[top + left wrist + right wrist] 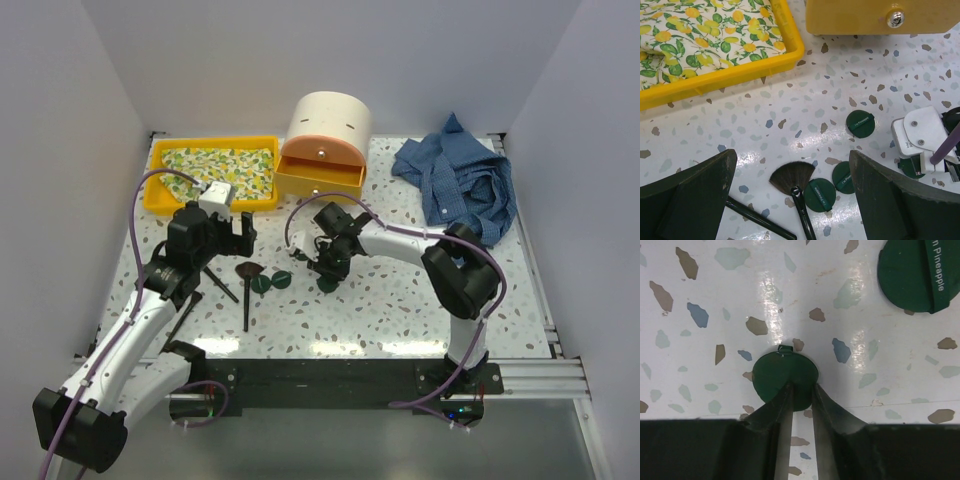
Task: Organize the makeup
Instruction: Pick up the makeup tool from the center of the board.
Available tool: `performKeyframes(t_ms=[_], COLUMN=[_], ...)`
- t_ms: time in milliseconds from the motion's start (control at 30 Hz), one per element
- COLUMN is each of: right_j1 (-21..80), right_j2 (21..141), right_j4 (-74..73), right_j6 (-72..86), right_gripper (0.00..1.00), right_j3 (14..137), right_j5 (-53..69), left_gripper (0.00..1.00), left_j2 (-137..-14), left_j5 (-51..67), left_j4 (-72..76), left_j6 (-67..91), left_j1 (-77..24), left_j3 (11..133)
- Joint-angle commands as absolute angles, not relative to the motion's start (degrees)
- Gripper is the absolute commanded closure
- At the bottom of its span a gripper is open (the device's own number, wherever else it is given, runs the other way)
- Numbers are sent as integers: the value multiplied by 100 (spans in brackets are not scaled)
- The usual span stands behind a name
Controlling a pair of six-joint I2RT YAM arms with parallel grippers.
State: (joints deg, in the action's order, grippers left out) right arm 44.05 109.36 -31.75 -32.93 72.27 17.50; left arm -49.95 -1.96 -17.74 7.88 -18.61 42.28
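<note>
The makeup lies on the speckled table in front of the arms. My right gripper (pixel 801 387) has its fingers pinched close together on a dark green round disc (pixel 782 375) that rests on the table; in the top view that gripper (pixel 327 272) stands over the disc (pixel 327 285). Another disc (pixel 920 275) lies just beyond. My left gripper (pixel 792 157) hangs wide open above a fan-headed brush (pixel 792 177) and two discs (pixel 820 195) (pixel 844 176). A thin dark brush (pixel 757 217) lies to the left.
A yellow tray (pixel 160 205) with a leaf-patterned cloth (pixel 215 165) stands at the back left. Beside it is a peach-coloured drawer box (pixel 325 125) with its yellow drawer (pixel 320 182) pulled open. A crumpled blue cloth (pixel 460 185) lies at the back right.
</note>
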Motion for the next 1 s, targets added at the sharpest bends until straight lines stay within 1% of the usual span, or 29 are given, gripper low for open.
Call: performKeyframes(t_ms=[0, 33, 67, 267, 467, 567, 600, 700, 967], right_j1=[4482, 4474, 4474, 4421, 4035, 3938, 3920, 3841, 3744], right_j2=[10890, 10855, 10811, 10258, 9423, 9097, 9036, 8912, 9342], right_j4=[-3243, -3252, -3261, -3471, -3551, -2929, -2466, -1874, -1284], right_j6=[-3305, -3313, -3348, -3656, -4078, -4087, -4096, -4131, -3788], right_gripper=[93, 98, 100, 100, 100, 100, 100, 100, 100], right_j3=[7075, 7049, 7031, 7233, 7778, 7796, 7778, 7839, 8709], right_j5=[1600, 1582, 1573, 1337, 1064, 442, 74, -219, -931], left_gripper=[0, 0, 0, 0, 0, 0, 0, 0, 0], left_j2=[-4887, -4887, -4887, -4869, -4896, -4904, -4904, -4887, -4887], left_j5=[-246, -246, -246, -246, -229, -220, -228, -237, -255], left_j4=[-1644, -1644, -1644, -1643, -1635, -1635, -1635, -1635, -1626], left_j6=[729, 729, 729, 729, 729, 729, 729, 729, 729], left_j1=[-1846, -1846, -1846, -1837, -1846, -1846, -1846, -1846, -1837], left_j3=[4192, 4192, 4192, 4192, 4192, 4192, 4192, 4192, 4192])
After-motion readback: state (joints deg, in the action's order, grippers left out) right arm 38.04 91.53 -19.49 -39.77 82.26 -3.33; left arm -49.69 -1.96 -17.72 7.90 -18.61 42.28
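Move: The makeup tool I'm after, a round green puff flat on the board, lies right at my right fingertips: about 1 cm back and 1 cm below. A second green puff lies some 9 cm ahead and 5 cm left of that hand, and a third about 2 cm ahead and 10 cm left. The open yellow drawer is roughly 27 cm ahead, 2 cm left and 6 cm higher. From my left hand the tool lies about 16 cm right, 4 cm back and 19 cm down. I finish closing my right fingers, pinching the green puff down at the board, then lift it quickly some 23 cm. As I rise I also carry it about 14 cm forward towards the open drawer, swinging the fingertips up and forward by around 45 degrees. ##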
